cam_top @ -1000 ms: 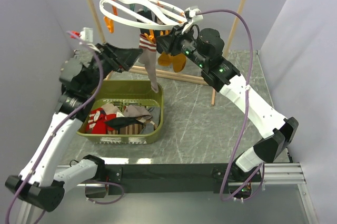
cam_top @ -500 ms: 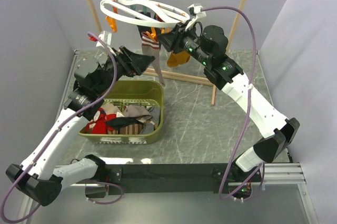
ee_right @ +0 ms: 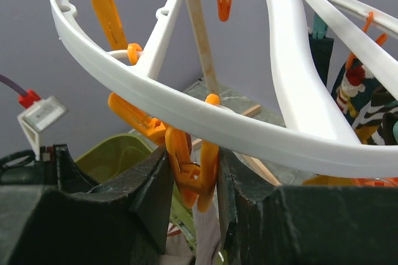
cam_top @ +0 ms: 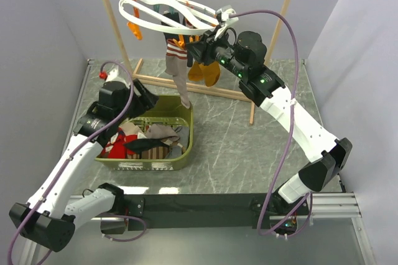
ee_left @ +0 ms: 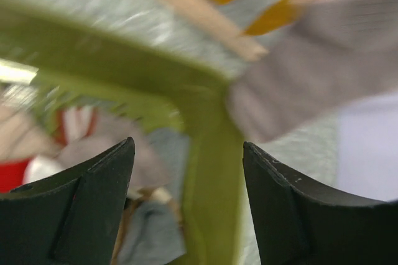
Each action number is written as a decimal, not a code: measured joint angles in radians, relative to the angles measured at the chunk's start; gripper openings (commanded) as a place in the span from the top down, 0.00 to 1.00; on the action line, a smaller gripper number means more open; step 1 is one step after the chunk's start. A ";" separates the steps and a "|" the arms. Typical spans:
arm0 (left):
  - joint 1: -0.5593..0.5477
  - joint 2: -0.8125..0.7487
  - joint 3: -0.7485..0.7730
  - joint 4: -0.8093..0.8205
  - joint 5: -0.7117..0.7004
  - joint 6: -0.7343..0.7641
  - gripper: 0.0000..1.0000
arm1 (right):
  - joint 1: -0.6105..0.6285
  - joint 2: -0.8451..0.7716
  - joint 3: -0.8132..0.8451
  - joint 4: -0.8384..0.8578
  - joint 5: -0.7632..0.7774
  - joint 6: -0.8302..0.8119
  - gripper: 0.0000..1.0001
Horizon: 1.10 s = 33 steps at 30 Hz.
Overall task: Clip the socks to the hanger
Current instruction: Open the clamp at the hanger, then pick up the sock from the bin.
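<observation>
The white oval hanger hangs by its hook from the rack's rail. One taupe sock with a red and white striped cuff dangles under an orange clip on the ring. My right gripper is shut on that clip, with the sock's cloth just below the fingers. My left gripper is open and empty, low over the far rim of the green basket. It is left of the sock and apart from it.
The green basket holds mixed laundry, red, taupe and grey. Mustard-orange socks hang behind the right gripper. The wooden rack's foot bar and right post stand on the grey table. More orange clips hang on the ring.
My left arm has pulled back and down from beside the hanging sock to the basket's far rim. The hanger rocked slightly. The right gripper stays on the clip.
</observation>
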 measured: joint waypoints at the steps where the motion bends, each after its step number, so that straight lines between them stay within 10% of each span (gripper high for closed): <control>1: 0.012 0.000 -0.019 -0.026 -0.011 -0.012 0.25 | 0.000 0.003 -0.001 0.001 0.000 -0.013 1.00; 33: 0.229 0.128 -0.305 0.081 -0.043 -0.103 0.28 | -0.005 0.024 0.065 -0.087 0.003 -0.101 1.00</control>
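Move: The striped sock in the bin lies about 25 cm below the open left gripper, some 5 cm ahead and 5 cm to its left. The beige sock is 6 cm farther left, level with the striped one; the black sock lies about 5 cm nearer the base than the striped one. The right fingers already hold an orange clamp between their pads; the hung striped sock's middle is about 5 cm left of the right hand, level with it in reach, and 14 cm below. Lower the empty left gripper about 16 cm towards the socks in the green bin, carrying it some 8 cm left as it sinks. Tip its fingers some 20 degrees further down and swing them counter-clockwise, leaving them wide open and easing off near the end. Meanwhile keep the right gripper's squeeze on the orange clamp at the hanger ring, almost in place. ##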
